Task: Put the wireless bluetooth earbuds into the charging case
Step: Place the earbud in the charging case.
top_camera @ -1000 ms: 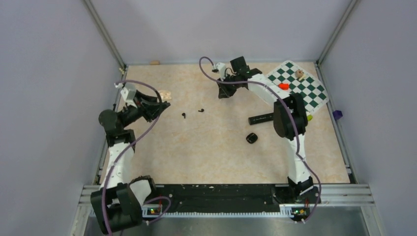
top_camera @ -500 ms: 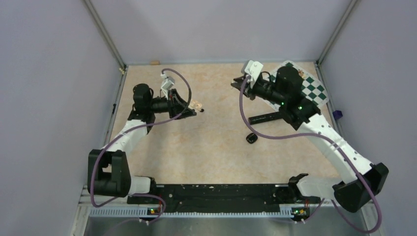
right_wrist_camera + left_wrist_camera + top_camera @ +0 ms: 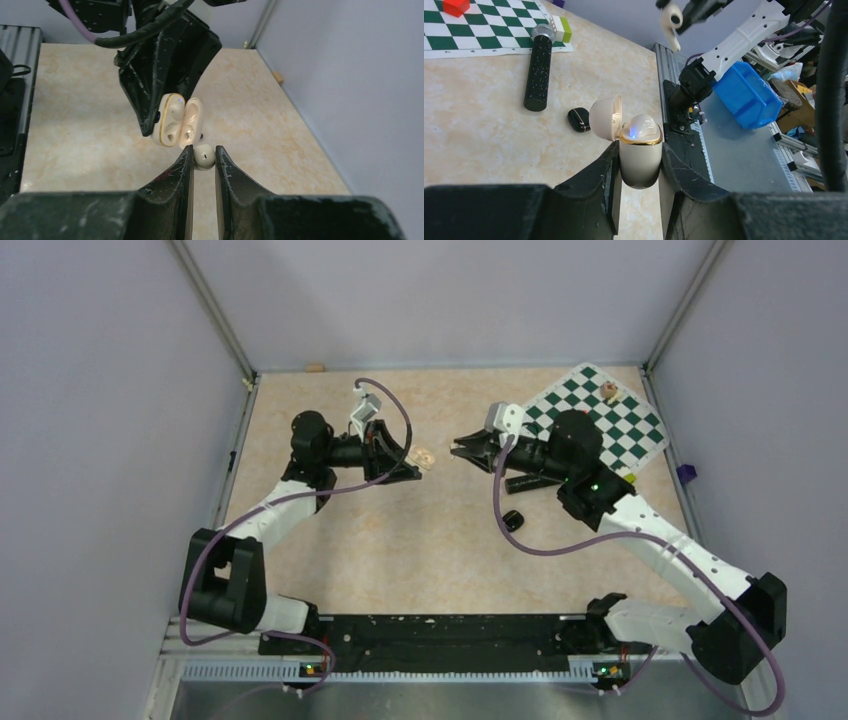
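Observation:
The charging case [image 3: 640, 159] is cream with a gold rim, its lid [image 3: 605, 118] flipped open. My left gripper [image 3: 639, 148] is shut on its body and holds it above the table; a cream bud with a blue light [image 3: 640, 128] appears seated inside. My right gripper [image 3: 204, 150] is shut on a cream earbud [image 3: 204, 157], just short of the open case [image 3: 172, 120]. From above, the left gripper [image 3: 412, 462] with the case [image 3: 425, 456] faces the right gripper [image 3: 462, 448] across a small gap.
A small glossy black oval thing [image 3: 513, 520] lies on the table below the right gripper. A black cylinder with a silver tip [image 3: 537, 70] lies by the green-and-white chessboard [image 3: 620, 425], which carries a red block [image 3: 456, 6] and a brown piece [image 3: 608, 391].
My left gripper has moved in toward the table's middle and my right gripper has risen there, so the two grippers now face each other closely. The small black bits seen mid-table earlier no longer show.

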You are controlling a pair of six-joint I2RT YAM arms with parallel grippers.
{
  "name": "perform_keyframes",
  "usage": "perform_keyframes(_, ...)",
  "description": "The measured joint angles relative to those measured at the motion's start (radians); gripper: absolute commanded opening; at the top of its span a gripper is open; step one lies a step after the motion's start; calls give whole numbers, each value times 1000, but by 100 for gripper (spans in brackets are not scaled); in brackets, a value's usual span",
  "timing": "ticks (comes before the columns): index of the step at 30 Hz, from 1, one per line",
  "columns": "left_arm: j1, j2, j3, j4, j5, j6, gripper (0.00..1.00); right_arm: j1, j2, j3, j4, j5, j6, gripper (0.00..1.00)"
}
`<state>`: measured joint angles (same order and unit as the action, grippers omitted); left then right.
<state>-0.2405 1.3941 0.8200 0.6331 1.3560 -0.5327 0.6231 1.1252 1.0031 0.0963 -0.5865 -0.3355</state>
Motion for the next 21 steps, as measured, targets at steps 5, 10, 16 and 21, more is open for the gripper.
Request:
perform_keyframes(5, -12, 5, -16, 134, -23, -99, 0, 31, 2, -45, 71, -37, 40, 10)
perform_keyframes(10, -27, 4, -33, 183, -42, -136, 0, 57, 7, -70, 144, -42, 50, 10)
perform_keyframes(16, -31, -5, -58, 182, -66, -139, 0, 107, 38, -87, 188, -27, 39, 10)
perform_keyframes(21, -32, -33, -66, 179, -71, -138, 0, 128, 53, -112, 208, 5, 14, 11)
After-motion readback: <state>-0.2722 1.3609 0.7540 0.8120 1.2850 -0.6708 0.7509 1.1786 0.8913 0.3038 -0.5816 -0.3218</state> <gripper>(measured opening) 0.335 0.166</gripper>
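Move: The white charging case, lid open in the left fingers, lies about 8 cm left of the right hand, 1 cm back and some 4 cm lower. The right hand holds a white earbud, which is about 9 cm to the right of the left hand, 1 cm ahead and 4 cm higher. From the right hand, the black case on the table is about 16 cm right, 2 cm back and 26 cm below; the microphone, at table height, is some 26 cm right and 10 cm ahead. Towards the open case in the left fingers, the right hand brings its pinched earbud about 4 cm left and nearly 3 cm back, the sinking of about 3 cm coming mostly late, while it turns slightly counter-clockwise. Both grips keep their hold; the left hand practically stays in place, presenting the case. Earbud and case come close, with no touch to be seen. ##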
